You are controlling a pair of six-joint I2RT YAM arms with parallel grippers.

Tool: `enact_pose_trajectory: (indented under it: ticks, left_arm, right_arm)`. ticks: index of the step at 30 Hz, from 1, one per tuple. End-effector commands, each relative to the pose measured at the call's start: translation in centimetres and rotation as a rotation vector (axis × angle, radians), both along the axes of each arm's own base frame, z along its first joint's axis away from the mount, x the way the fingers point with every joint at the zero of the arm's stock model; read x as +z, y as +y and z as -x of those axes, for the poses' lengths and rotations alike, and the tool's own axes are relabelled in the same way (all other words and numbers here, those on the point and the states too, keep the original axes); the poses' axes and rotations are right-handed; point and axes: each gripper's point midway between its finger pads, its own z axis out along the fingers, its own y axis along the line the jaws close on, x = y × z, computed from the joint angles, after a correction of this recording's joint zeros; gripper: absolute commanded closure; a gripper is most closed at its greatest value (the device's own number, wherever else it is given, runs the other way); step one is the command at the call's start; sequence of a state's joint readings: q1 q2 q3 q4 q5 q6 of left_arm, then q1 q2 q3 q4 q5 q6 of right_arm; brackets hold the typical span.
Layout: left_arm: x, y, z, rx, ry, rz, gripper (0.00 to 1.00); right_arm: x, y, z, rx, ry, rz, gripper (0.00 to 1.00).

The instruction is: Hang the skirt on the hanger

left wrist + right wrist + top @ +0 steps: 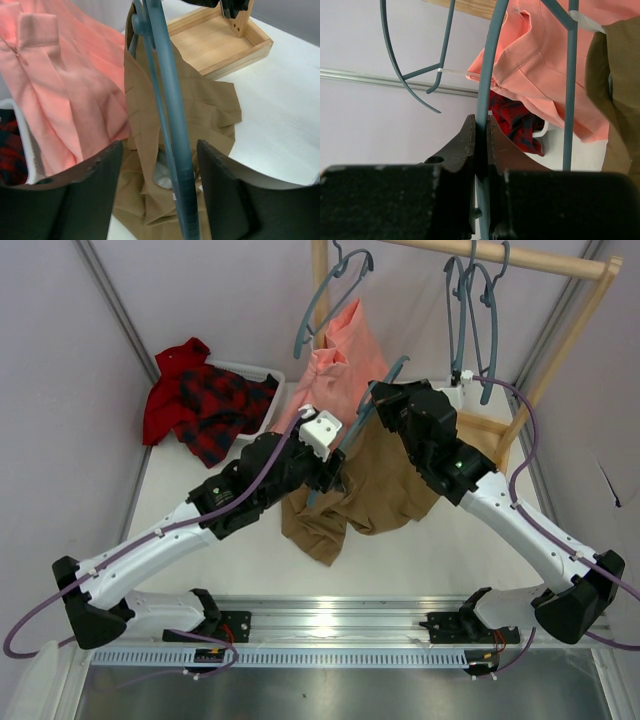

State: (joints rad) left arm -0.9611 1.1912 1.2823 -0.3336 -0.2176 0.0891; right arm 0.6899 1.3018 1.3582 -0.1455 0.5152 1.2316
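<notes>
The khaki skirt [375, 490] droops from the tilted grey-blue hanger [362, 418], and its lower part bunches on the table. In the left wrist view the hanger's bar [172, 115] runs down between my left gripper's [159, 150] open jaws, untouched, with the skirt [210, 105] behind it. My left gripper [330, 455] sits over the skirt's left side. My right gripper [385, 405] is shut on the hanger's thin bar [487, 75], pinched between its fingertips [481, 122]. The skirt's edge shows at the far right of the right wrist view [620, 75].
A salmon-pink garment [340, 360] hangs on another hanger from the wooden rack [520, 258]. A red-and-black plaid garment [200, 400] lies in a white basket [262, 373] at back left. Spare hangers [475, 310] hang at the right. The rack's wooden base [220, 42] lies behind the skirt.
</notes>
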Motion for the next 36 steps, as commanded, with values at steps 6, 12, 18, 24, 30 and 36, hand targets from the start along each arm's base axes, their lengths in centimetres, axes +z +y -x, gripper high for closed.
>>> enact_pose_trajectory:
  ticks: [6,12,18,24,30,36]
  left_arm:
    - [2.3,-0.2,0.0,0.042,-0.013,0.202,0.59]
    - [1.2,-0.4,-0.4,0.061,-0.005,0.211,0.6]
    - [0.2,-1.0,-0.7,0.06,0.003,0.176,0.7]
    - [-0.1,-1.3,-1.0,0.053,0.006,0.145,0.98]
    - [-0.2,-1.6,-0.6,0.026,-0.019,0.117,1.0]
    - [2.0,-0.9,-1.6,0.126,0.063,0.2,1.0]
  right_arm:
    - [3.7,-0.6,-0.1,-0.02,-0.068,-0.114,1.0]
    - [4.0,-0.6,0.1,-0.025,-0.073,-0.117,1.0]
    - [3.4,-0.4,0.1,-0.025,-0.06,-0.107,1.0]
    - [4.0,-0.2,0.2,-0.016,-0.082,-0.088,1.0]
    - [3.9,-0.2,0.3,-0.023,-0.088,-0.062,1.0]
    - [3.3,0.7,0.5,0.04,-0.09,0.033,0.33]
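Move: The near arm of the hanger already runs between the left hand's open fingers, about 1 cm ahead, 1 cm to the right and 1 cm below. From this hand, the brown skirt's middle is about 2 cm ahead, 9 cm right and 22 cm down; the pink skirt is some 17 cm straight ahead and 8 cm lower. The right hand grips the hanger close to its hook; the stretch by the left fingers lies about 14 cm back, 9 cm left and 7 cm below it. The left hand eases about 1.5 cm to the right and about as far down onto the near arm of the hanger, rolling slightly (its left side dips some 5 degrees), and shuts its wide-open fingers until they pinch the bar. The right hand stays practically in place with its grip by the hook while the left takes hold, and only at the very end opens its fingers to a wide gap and lets go of the hanger, still astride it. ##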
